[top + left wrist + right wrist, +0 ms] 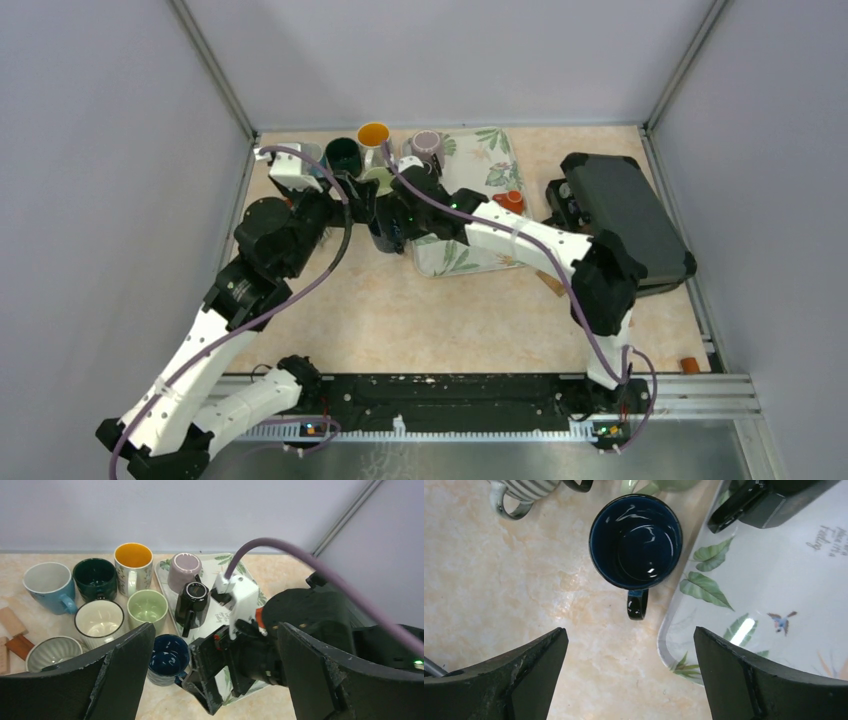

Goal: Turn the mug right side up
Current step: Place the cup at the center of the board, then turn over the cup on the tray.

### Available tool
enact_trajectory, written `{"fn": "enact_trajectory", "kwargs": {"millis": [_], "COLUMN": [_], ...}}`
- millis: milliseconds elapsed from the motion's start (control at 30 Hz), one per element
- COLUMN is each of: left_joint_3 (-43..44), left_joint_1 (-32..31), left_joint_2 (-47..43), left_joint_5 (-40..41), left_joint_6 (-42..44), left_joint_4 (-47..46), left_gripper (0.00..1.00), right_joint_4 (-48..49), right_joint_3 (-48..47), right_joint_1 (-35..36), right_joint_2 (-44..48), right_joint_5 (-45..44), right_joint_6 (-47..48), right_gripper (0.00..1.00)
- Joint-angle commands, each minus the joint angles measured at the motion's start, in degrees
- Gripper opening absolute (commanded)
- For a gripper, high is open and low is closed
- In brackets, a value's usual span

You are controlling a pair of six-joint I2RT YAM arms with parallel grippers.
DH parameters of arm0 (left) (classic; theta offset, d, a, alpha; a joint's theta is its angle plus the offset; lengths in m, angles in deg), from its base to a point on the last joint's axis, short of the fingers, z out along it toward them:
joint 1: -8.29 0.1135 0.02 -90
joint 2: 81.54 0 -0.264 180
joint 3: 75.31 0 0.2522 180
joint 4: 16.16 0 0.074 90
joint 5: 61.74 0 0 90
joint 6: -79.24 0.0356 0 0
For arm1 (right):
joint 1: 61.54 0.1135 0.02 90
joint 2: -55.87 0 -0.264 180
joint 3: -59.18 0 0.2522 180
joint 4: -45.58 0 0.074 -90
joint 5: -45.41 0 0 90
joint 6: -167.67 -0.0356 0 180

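A dark blue mug (636, 540) stands mouth up on the table, its handle towards the right wrist camera, just left of the leaf-print tray (669, 630). My right gripper (629, 647) hangs open above it; nothing sits between the fingers. From the left wrist view the same mug (169, 657) shows beside the right gripper (225, 672). My left gripper (215, 630) is open and holds nothing, hovering above and near the right one. In the top view both grippers (340, 195) (395, 225) crowd over the mug and partly hide it. On the tray, a mauve mug (184, 570) and a black mug (192, 600) stand bottom up.
Upright mugs cluster left of the tray: light blue (47, 585), dark green (95, 577), yellow-lined (133, 562), cream (99, 620), pale green (146, 607), striped (50, 652). Wooden blocks (12, 622) lie at the left. A black case (625, 215) sits at the right.
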Motion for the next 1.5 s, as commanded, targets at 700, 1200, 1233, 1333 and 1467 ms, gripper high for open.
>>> {"fn": "enact_trajectory", "kwargs": {"millis": [700,1200,1233,1333,1467], "left_joint_3": [20.83,26.12,26.18,25.91,25.87], "left_joint_1": [6.60,11.85,11.85,11.57,10.87], "left_joint_2": [39.30,57.27,58.10,60.06,62.28], "left_joint_5": [-18.39,-25.46,-25.86,-27.32,-26.67], "left_joint_6": [2.40,6.54,6.75,6.96,6.75], "left_joint_4": [-1.17,1.84,1.91,1.74,1.48], "left_gripper": [0.98,0.98,0.98,0.99,0.98], "right_joint_4": [13.57,15.01,15.36,15.98,16.25], "right_joint_3": [37.32,42.22,42.53,43.07,43.63], "right_joint_1": [-20.24,-23.05,-23.08,-23.23,-23.49], "right_joint_2": [37.63,42.25,42.43,42.56,42.83], "right_joint_5": [0.14,3.48,3.75,4.17,4.42], "right_joint_6": [-4.30,-3.35,-3.45,-3.65,-3.58], "right_gripper": [0.99,0.99,0.99,0.99,0.99]}}
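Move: From the left gripper, the upside-down black mug stands about 22 cm ahead, 13 cm to the right and some 33 cm below. The pale green mug is about 9 cm to its left, the pink mug some 9 cm beyond it, and the blue mug about 10 cm nearer and 8 cm to its left. From the right gripper, the black mug lies about 15 cm ahead, 4 cm right and 10 cm down; the blue mug, some 4 cm ahead, 4 cm left and 10 cm down. Bring the left gripper down about 24 cm and forward some 19 cm, bearing right too, towards the upside-down black mug, tipping the open fingers down about 35 degrees and turning them clockwise; stop short of touching. Meanwhile swing the empty, open right gripper about 22 cm right over the tray, away from the blue mug, turning clockwise to clear the way. ##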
